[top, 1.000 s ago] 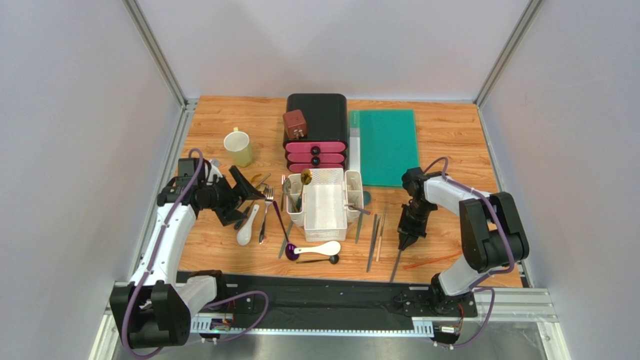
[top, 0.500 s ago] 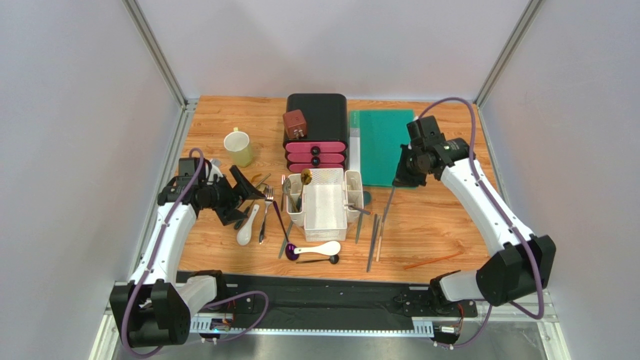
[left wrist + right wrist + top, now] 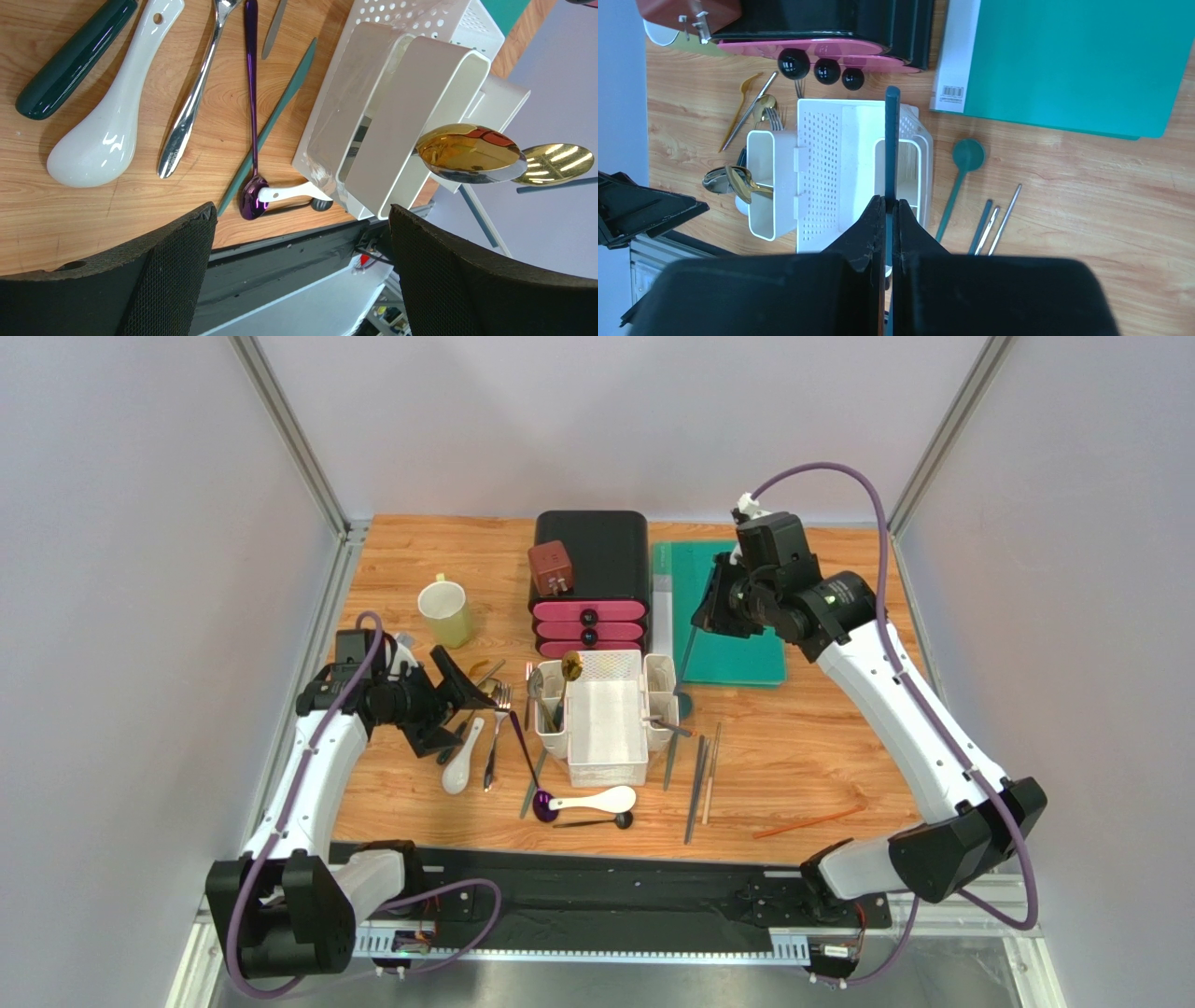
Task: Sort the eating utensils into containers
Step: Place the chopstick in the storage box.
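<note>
My right gripper [image 3: 709, 611] hangs high over the green mat, shut on a dark teal chopstick [image 3: 891, 140] that points down toward the white caddy [image 3: 606, 717]. In the right wrist view that chopstick runs between the closed fingers [image 3: 886, 203], above the caddy's right side bin [image 3: 906, 175]. My left gripper [image 3: 446, 703] stands open, left of the caddy, with nothing between its fingers [image 3: 302, 213]. Below it lie a white ceramic spoon [image 3: 105, 133], a silver fork [image 3: 189, 112] and a purple spoon [image 3: 251, 105]. Gold spoons [image 3: 469, 152] stick out of the left side bin.
Loose chopsticks [image 3: 697, 784] and a teal spoon [image 3: 962, 168] lie right of the caddy, an orange chopstick [image 3: 807, 822] nearer the front. Behind stand the black-and-pink drawer box [image 3: 591, 581], a yellow mug [image 3: 446, 612] and the green mat [image 3: 723, 609].
My right arm has risen from the table's front right to high above the green mat, carrying the dark teal chopstick. The left arm has stayed put.
</note>
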Available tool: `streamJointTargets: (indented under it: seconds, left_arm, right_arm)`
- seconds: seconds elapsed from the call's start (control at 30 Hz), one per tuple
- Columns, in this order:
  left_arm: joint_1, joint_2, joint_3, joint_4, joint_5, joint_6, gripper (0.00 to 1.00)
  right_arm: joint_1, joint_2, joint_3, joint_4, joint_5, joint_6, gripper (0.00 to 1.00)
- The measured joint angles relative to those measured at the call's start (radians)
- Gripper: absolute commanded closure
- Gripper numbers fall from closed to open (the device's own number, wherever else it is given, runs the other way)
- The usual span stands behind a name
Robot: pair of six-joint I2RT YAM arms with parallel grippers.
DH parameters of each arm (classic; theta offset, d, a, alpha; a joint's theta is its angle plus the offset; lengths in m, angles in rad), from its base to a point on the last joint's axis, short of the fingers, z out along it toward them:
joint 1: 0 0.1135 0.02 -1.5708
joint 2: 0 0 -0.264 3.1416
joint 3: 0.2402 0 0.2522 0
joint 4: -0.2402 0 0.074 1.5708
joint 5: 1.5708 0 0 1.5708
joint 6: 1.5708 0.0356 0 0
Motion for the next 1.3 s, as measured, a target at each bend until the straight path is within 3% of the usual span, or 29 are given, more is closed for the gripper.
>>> streamJointTargets:
  seconds: [0.3,0.83,1.3]
  left_arm:
    - [0.000,0.002,0.000,-0.006,-0.002,0.013,0.04]
    - [0.000,0.033,0.019,-0.045,-0.011,0.050,0.04]
    - [0.000,0.033,0.021,-0.052,-0.018,0.052,0.04]
  right_arm:
    - [0.102,0.007,-0.129,0.130,0.053,-0.003,1.00]
    - [0.146,-0.096,-0.458,0.410,0.133,-0.003,1.00]
    - [0.203,-0.162,-0.573,0.509,0.161,0.013,1.00]
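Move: The right hand holds the blue-green chopstick roughly upright, high above the right-hand cup of the storage box; the cup lies some 22 cm below, about 6 cm ahead and 5 cm to the left. The box's white basket is about 5 cm ahead and 14 cm left. On the table, the green spoon lies about 3 cm ahead and 2 cm left, the loose chopsticks about 5 cm back and 2 cm right. From the left hand the cup is roughly 14 cm ahead, 32 cm right and 9 cm lower. The right hand, still pinching the chopstick, lowers it towards the right-hand cup of the storage box, sinking about 9 cm and swinging some 3 cm left, nearly all of that sideways shift coming early in the descent. The drop then almost stops for a moment, the wrist tips up under 10 degrees, and the hand eases back about 2 cm with the fingers kept shut and the chopstick's lower end pointing at the cup. ##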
